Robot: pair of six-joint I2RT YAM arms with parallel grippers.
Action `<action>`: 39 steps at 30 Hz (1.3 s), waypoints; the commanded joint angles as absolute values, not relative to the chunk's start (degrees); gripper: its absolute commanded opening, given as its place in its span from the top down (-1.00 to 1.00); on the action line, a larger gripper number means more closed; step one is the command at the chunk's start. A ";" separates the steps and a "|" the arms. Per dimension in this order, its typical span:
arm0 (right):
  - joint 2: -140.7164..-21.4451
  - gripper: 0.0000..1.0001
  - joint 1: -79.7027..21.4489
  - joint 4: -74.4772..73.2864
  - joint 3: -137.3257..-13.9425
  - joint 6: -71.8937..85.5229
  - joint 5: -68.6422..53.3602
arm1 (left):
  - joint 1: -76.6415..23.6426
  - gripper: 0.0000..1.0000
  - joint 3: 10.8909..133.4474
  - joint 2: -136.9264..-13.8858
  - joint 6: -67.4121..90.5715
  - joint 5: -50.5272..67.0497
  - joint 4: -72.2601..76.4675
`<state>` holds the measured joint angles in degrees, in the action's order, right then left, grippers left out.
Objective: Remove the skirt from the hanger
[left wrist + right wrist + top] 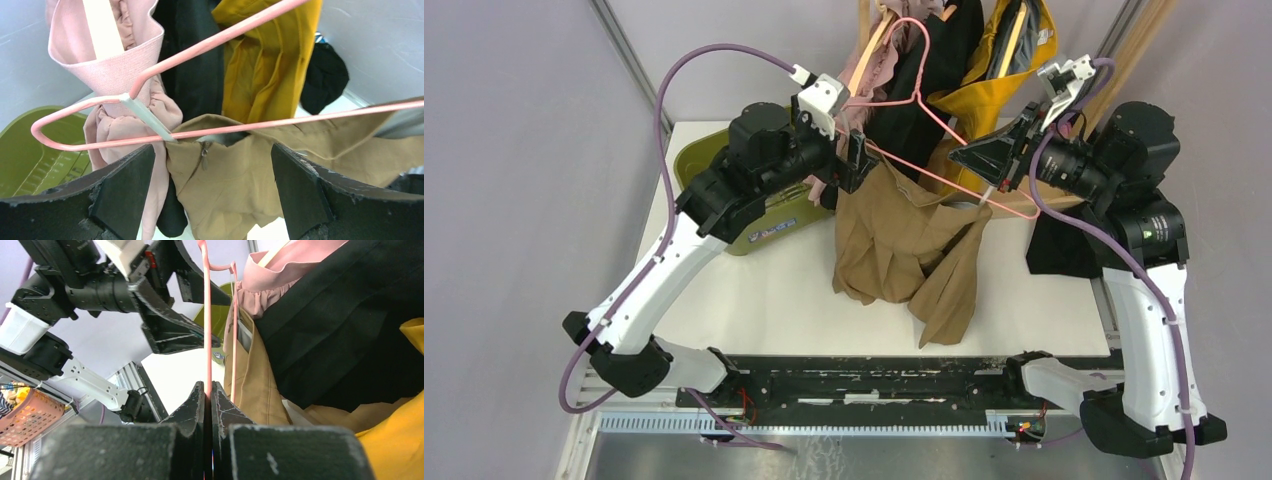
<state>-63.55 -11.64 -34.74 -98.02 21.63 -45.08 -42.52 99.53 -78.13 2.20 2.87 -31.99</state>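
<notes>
A tan skirt [904, 250] hangs from the lower bar of a pink wire hanger [921, 98], and its hem droops onto the white table [754, 290]. My right gripper [996, 186] is shut on the hanger's wire [207, 330] near its right end, with the wire pinched between the jaws [208, 386]. My left gripper [856, 163] is open at the skirt's left end. In the left wrist view the zipped waistband [235, 170] lies between and beyond the wide jaws [212, 185], just under the hanger bar [280, 125]. A white clip [147, 117] holds the waistband to the bar.
A pink garment [869, 70], a black one [924, 80] and a yellow one [1004, 70] hang close behind the hanger on a wooden rack. An olive bin [694, 160] sits at the table's left. Black cloth [1059, 250] lies at the right edge.
</notes>
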 commanded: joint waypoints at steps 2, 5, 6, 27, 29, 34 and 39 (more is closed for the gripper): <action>-62.99 0.98 -12.73 -26.98 -102.20 21.44 -46.67 | -42.85 -0.86 97.84 -80.22 3.58 -4.30 -26.66; -63.03 0.98 -13.07 -27.25 -102.42 21.13 -47.00 | -42.80 -0.84 96.45 -80.82 4.73 -7.35 -25.07; -63.11 0.98 -13.16 -27.53 -102.54 20.87 -47.08 | -42.80 -0.82 95.72 -80.87 4.87 -8.39 -24.45; -64.44 0.98 -14.91 -35.00 -90.85 13.28 -38.55 | -42.71 0.94 98.64 -79.93 3.42 -11.74 -22.53; -64.71 0.98 -15.10 -36.10 -89.82 11.86 -37.04 | -42.75 0.94 100.30 -80.13 3.42 -11.31 -23.49; -65.93 0.98 -15.78 -38.74 -88.76 9.52 -34.03 | -42.71 0.94 102.65 -80.68 2.65 -12.02 -25.40; -66.03 0.98 -16.38 -42.37 -88.91 6.63 -31.24 | -42.64 0.94 102.11 -80.91 -0.34 -16.10 -26.97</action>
<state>-65.82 -15.33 -39.42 -88.79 10.09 -34.11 -42.22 98.91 -82.11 3.01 -13.78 -31.27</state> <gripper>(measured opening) 0.039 0.138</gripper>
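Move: The left hand, open, has the skirt's left waistband corner, hanging under the hanger's left clip, about 5 cm ahead, 1 cm left and 5 cm below. Farther out hang the pink dress, some 16 cm ahead, 3 right and 5 lower, and the black garment, 15 ahead, 13 right and 10 lower. From the right hand, which grips the hanger's shoulder, that corner lies about 19 cm left, 5 ahead and 8 lower, the yellow skirt 15 ahead, 4 right and 10 lower. The left hand dips forward and down about 5 cm each, turning some 15 degrees counter-clockwise, and shuts its open fingers on the skirt's left waistband corner just beneath the clip, then keeps the pinch, pauses and lifts 2–3 cm while easing slightly left. The right hand keeps its hold on the hanger, at first nearly still, then lowers it about 9 cm while pushing about 5 cm forward, the wrist rolling its left side down. ##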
